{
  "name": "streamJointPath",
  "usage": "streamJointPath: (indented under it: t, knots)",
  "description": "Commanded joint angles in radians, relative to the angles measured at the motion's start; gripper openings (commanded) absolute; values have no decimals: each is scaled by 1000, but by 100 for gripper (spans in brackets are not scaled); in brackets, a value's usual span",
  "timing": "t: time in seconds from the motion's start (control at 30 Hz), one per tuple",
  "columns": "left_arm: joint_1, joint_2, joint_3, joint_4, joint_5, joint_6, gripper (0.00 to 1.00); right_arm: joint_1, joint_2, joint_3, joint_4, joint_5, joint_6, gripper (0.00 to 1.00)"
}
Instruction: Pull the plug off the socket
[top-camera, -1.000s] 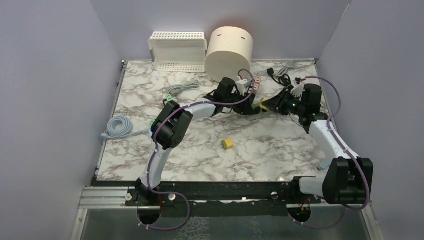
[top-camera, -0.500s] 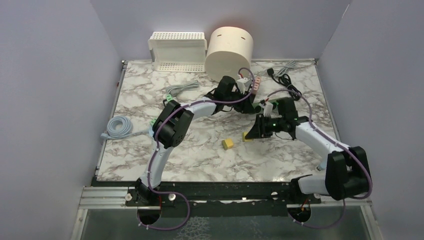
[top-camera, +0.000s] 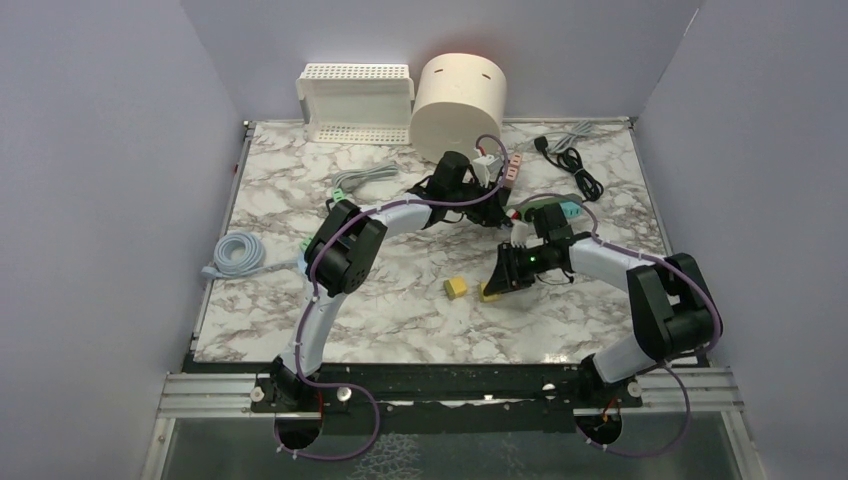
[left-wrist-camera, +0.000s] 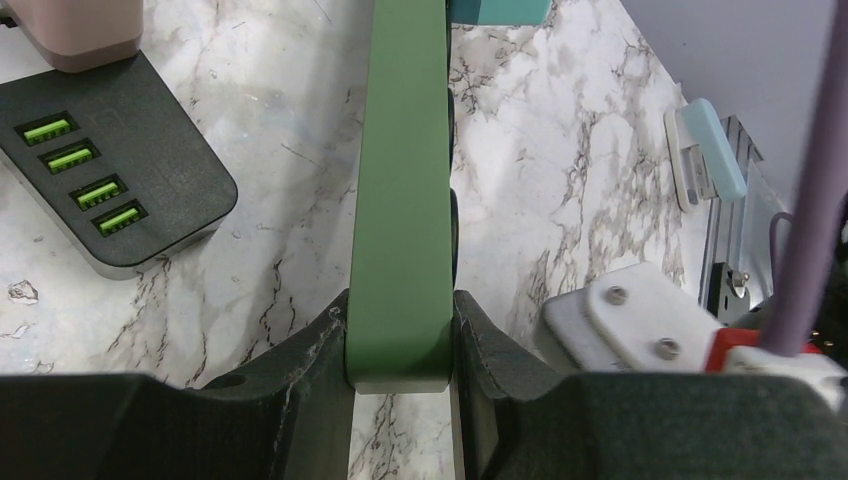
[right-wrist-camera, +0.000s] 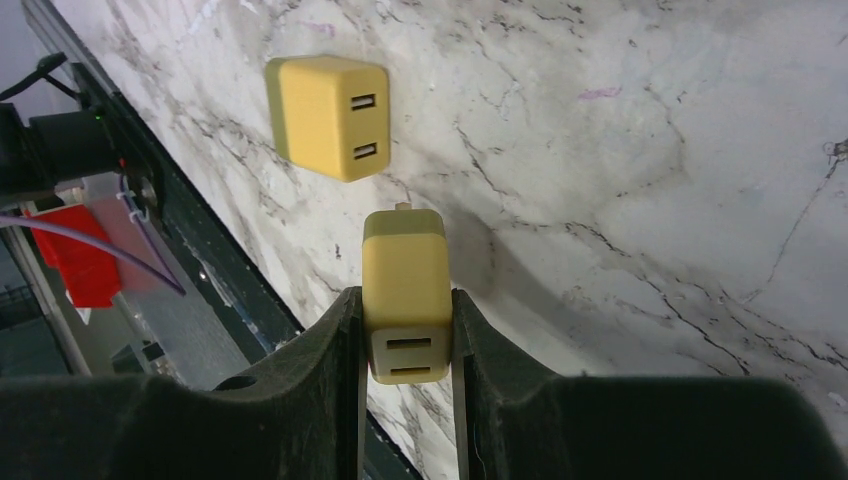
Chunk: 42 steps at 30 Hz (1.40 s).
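Note:
My left gripper is shut on the end of a green socket strip, which lies at the back middle of the table. My right gripper is shut on a yellow plug with two slots in its end. It holds the plug low over the marble, apart from the strip. The plug also shows in the top view. A second yellow plug lies loose on the table just left of it.
A black USB hub with green ports lies beside the strip. A white basket and a cream cylinder stand at the back. A coiled pale cable lies left, a black cable back right.
My right gripper has moved from beside the green strip toward the front left, carrying the yellow plug down next to the loose yellow plug. The left arm has stayed put.

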Motion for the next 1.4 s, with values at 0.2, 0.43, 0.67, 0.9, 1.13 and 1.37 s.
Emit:
streamJointPath:
  t: [0.2,0.43,0.67,0.9,1.13,1.37]
  knots:
    - [18,3,12,53,23,-6,0,15,66,48,43,106,-6,23]
    - [21,6,4,58,27,-6,0,15,35,80,52,196,5,32]
    - [22,9,5,54,34,-3,0,15,38,99,69,219,24,39]
    - [24,11,4,52,39,-3,0,15,33,94,66,244,20,49]
    - [24,17,10,51,46,-6,0,15,-5,95,51,310,11,74]
    - [25,11,1,50,47,-4,0,12,-155,120,29,488,59,78]
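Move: The yellow plug already pinched in the right hand goes to a bare table spot about 4 cm ahead, 1 cm to its right and 3 cm below. A second yellow plug lies roughly level with the hand, some 7 cm left and 2 cm below; the green power strip's middle is about 16 cm ahead, 11 cm right and 4 cm higher. From the left hand the spot is about 11 cm back, 3 cm left and 8 cm below. The pinched yellow plug is first lowered about 1 cm, then carried some 5 cm forward at that low height, away from the second plug, as the right fingers tip more steeply down. They open wide and let go of the yellow plug, then the hand moves on forward and slightly right, starting to rise by about 2 cm. The left hand stays put, still gripping the green strip's end. ##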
